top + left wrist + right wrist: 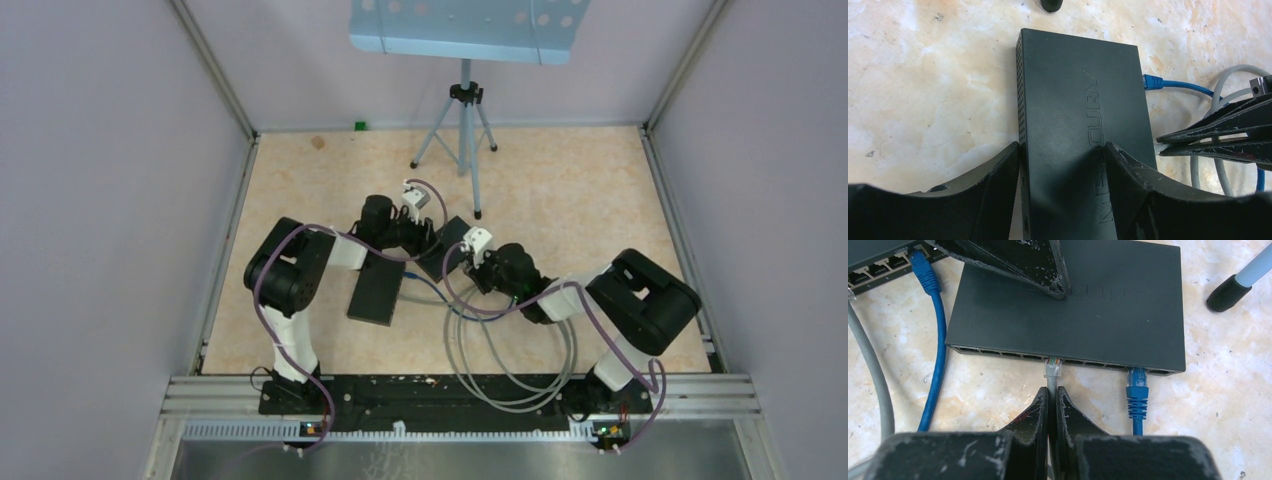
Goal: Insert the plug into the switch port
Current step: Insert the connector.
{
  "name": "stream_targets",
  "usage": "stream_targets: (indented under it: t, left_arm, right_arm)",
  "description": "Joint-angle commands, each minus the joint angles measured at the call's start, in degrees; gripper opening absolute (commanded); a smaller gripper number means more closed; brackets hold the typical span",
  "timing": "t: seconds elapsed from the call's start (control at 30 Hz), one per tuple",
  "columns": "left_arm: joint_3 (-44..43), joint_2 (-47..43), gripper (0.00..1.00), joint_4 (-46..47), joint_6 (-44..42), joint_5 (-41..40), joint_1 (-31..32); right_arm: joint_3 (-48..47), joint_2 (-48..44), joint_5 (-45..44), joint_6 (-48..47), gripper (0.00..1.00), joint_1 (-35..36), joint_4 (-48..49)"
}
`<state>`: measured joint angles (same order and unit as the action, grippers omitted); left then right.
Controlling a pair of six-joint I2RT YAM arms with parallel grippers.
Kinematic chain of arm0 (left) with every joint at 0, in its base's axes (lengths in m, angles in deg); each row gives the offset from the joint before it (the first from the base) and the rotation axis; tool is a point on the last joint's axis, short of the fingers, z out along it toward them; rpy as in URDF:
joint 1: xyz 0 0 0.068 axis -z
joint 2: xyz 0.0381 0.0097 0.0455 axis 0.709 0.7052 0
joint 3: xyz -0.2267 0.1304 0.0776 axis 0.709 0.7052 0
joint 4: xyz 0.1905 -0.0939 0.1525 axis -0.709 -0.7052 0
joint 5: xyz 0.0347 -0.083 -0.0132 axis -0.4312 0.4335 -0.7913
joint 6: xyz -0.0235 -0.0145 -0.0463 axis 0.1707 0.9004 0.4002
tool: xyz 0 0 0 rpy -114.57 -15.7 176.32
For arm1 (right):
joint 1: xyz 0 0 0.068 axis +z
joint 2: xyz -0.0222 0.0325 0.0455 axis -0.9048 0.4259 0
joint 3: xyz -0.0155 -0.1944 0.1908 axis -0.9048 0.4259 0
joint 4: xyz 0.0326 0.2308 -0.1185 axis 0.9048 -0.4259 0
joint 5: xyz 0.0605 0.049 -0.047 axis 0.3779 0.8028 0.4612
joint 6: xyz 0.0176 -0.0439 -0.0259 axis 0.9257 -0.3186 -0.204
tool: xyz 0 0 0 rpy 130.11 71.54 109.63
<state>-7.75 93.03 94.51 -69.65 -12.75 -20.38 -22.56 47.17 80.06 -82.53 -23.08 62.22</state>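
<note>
The black switch (1073,315) (1073,100) (447,250) lies flat on the table, its row of ports facing my right wrist camera. My right gripper (1052,390) (470,266) is shut on the grey cable just behind the clear plug (1052,367). The plug's tip sits at the mouth of a middle port; how deep it is, I cannot tell. My left gripper (1063,147) (428,236) stands open over the switch. One finger is against the switch's back wall and the other finger (1048,275) rests on its top.
A blue cable (1137,385) (1153,82) is plugged into a port further right. A second switch (878,262) (377,290) lies to the left with another blue plug (923,270) in it. Grey cable loops (500,350) trail toward the bases. A tripod foot (1228,292) stands close behind.
</note>
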Motion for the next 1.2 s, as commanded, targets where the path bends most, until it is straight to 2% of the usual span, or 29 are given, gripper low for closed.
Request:
stream_targets:
  t: [0.0, 0.13, 0.27, 0.37, 0.67, 0.73, 0.8, 0.93, 0.97, 1.07, 1.17]
  left_arm:
    - [2.99, 0.91, 0.66, -10.67, -0.31, 8.1, 4.5]
    - [3.07, 0.6, 0.66, -11.04, -0.48, 8.18, 4.76]
    - [2.48, -0.42, 0.68, -11.82, -0.6, 7.15, 4.7]
    - [-0.29, -1.53, 0.72, -14.58, -1.19, 3.72, 3.83]
    - [-11.18, -3.23, 0.85, -19.87, -2.45, -2.6, -2.51]
    - [-12.4, -3.15, 0.9, -19.69, -0.88, -3.67, -4.06]
    - [-12.89, -4.13, 0.98, -19.1, 1.26, -5.11, -5.32]
    - [-13.11, -8.97, 0.99, -19.63, 3.75, -10.84, -6.61]
    - [-13.26, -10.36, 0.99, -20.84, 4.03, -13.1, -6.78]
    - [-14.03, -14.51, 0.99, -25.66, 5.97, -20.44, -7.09]
    - [-16.92, -16.91, 0.99, -36.26, 9.55, -30.04, -7.2]
  right_arm:
    - [-4.59, 2.36, 1.15, 0.0, 0.0, -0.54, 18.43]
    - [-3.09, 4.81, 0.57, 1.33, 0.0, -0.59, 22.45]
    - [-5.46, 3.68, 2.87, 0.21, 0.0, -0.6, 17.81]
    - [-6.71, 3.03, 3.75, -0.48, 0.0, -0.59, 14.05]
    - [-1.59, 2.38, 2.66, 0.42, 0.0, -0.69, 11.4]
    - [-2.19, 3.14, 2.94, 0.42, 0.05, -0.69, 8.67]
    - [-3.04, 3.29, 2.76, 0.54, 0.12, -0.77, 6.21]
    - [-4.62, 1.5, 2.79, 2.39, 0.31, -1.23, 1.03]
    - [-4.96, 0.65, 2.8, 3.38, 0.36, -1.38, -0.55]
    - [-6.85, -3.39, 3.45, 5.67, 0.41, -1.69, -8.33]
    - [-9.18, -9.93, 2.94, 10.86, 0.46, -1.75, -16.87]
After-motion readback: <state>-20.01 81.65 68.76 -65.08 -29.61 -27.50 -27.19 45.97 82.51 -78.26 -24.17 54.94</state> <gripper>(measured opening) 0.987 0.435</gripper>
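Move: The switch port that the grey plug is held against lies about 2 cm ahead of the right hand, 2 cm to its left and 1 cm lower. From the same hand, the blue plug is some 5 cm ahead and 3 cm right, the tripod foot 12 cm ahead and 3 cm right, and the second switch 5 cm back and 18 cm left. From the left hand, the switch's middle is roughly 2 cm back and 2 cm right, its port 5 cm back and 4 cm right. The grey plug, its cable still pinched just behind it, is pressed about 1 cm down and forward-left into the port by the right hand, the left fingers at first still bracing the switch. The left then opens wide and leaves, some 8 cm up, leftward and nearly as far forward, turning about 25 degrees counter-clockwise. The right fingers open, let go of the cable and rise. ##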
